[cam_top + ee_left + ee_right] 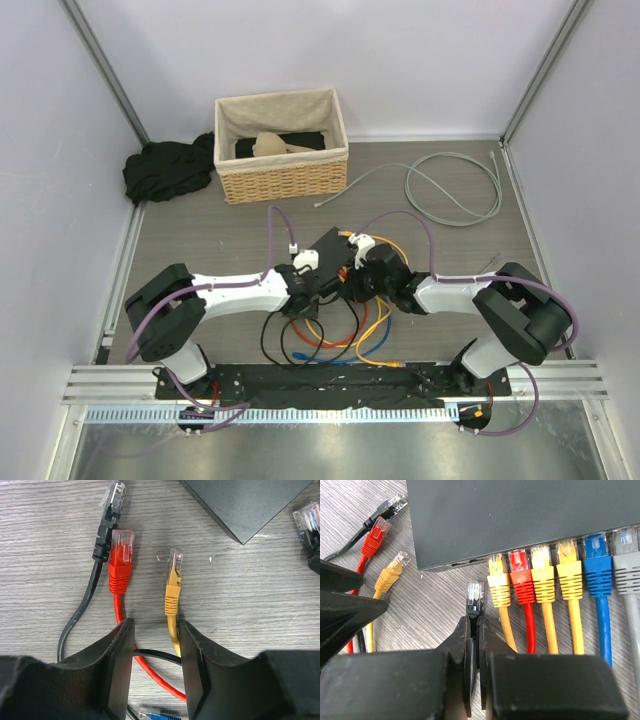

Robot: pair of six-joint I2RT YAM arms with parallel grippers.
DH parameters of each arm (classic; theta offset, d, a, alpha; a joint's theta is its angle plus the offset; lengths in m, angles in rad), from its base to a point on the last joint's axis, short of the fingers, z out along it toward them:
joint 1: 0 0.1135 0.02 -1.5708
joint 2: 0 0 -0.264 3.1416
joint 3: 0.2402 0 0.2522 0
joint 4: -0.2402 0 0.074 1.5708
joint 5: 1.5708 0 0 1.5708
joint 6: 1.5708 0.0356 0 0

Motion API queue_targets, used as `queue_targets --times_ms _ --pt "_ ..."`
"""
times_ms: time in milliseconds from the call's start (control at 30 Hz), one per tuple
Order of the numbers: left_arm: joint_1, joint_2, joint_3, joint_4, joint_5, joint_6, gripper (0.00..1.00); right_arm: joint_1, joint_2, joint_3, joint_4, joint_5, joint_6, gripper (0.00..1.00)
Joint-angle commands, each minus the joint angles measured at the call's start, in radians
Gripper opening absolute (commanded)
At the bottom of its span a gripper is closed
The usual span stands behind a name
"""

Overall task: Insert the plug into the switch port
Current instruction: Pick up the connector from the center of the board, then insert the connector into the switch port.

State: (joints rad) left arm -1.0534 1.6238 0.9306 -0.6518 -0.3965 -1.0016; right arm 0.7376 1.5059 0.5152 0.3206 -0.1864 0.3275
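The switch (pixel 520 515) is a flat dark-grey box, also seen in the top view (pixel 328 248) and as a corner in the left wrist view (pixel 245 505). Several coloured plugs (pixel 545 570) sit in its socket row. My right gripper (pixel 475 619) is shut on a black plug (pixel 475 597) with a clear tip. The tip points at the socket edge, a short gap from it, just left of the leftmost yellow plug (pixel 498 577). My left gripper (pixel 156 625) is open over the loose cables, with a yellow cable (pixel 172 630) along its right finger's inner face.
Loose black (pixel 112 495), red (pixel 121 547) and yellow (pixel 173 572) plugs lie on the wood table left of the switch. A wicker basket (pixel 282 150), a black cloth (pixel 165 170) and a coiled grey cable (pixel 450 190) lie at the back.
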Motion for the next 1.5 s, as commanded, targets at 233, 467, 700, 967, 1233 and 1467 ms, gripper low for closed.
queue_targets --times_ms 233,467,700,967,1233,1467 --pt "0.000 -0.060 0.037 0.014 -0.031 0.015 0.57 -0.001 0.002 0.013 0.072 0.005 0.008 0.01" --pt "0.004 -0.111 0.047 0.058 -0.067 0.034 0.69 -0.001 0.014 0.025 0.069 0.007 0.007 0.01" --pt "0.056 -0.201 0.066 0.076 -0.082 0.092 0.83 -0.003 0.028 0.022 0.095 -0.010 0.010 0.01" --pt "0.324 -0.291 0.022 0.291 0.099 0.328 1.00 -0.003 0.023 0.054 0.051 -0.010 -0.016 0.01" --pt "0.497 -0.131 0.092 0.464 0.304 0.484 0.98 -0.009 0.024 0.063 0.037 -0.027 -0.016 0.01" --pt "0.529 0.036 0.197 0.518 0.468 0.589 0.97 -0.029 0.030 0.068 0.017 -0.027 -0.015 0.01"
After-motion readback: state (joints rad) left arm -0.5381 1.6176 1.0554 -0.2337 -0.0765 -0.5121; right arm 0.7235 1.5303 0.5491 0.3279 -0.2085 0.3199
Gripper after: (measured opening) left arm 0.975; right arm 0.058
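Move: From my left hand, low over the cables, the switch's middle is about 12 cm ahead and 4 cm right. Nearer lie three loose plugs: yellow 3 cm ahead and 1 right, red 4 ahead and 2 left, black 6 ahead and 2 left. My right hand holds another black plug; the free port lies roughly 2 cm ahead and 3 left of it, the loose yellow plug 1 cm back and 5 left. My left hand opens wide and lifts clear of the loose cables, then sweeps forward about 18 cm past the left side of the switch, climbing some 11 cm before sinking a few and edging right, its tips tilting forward and rightward roughly 25 degrees. My right hand keeps its grip on the black plug and eases about 1 cm forward-left towards the free port. ##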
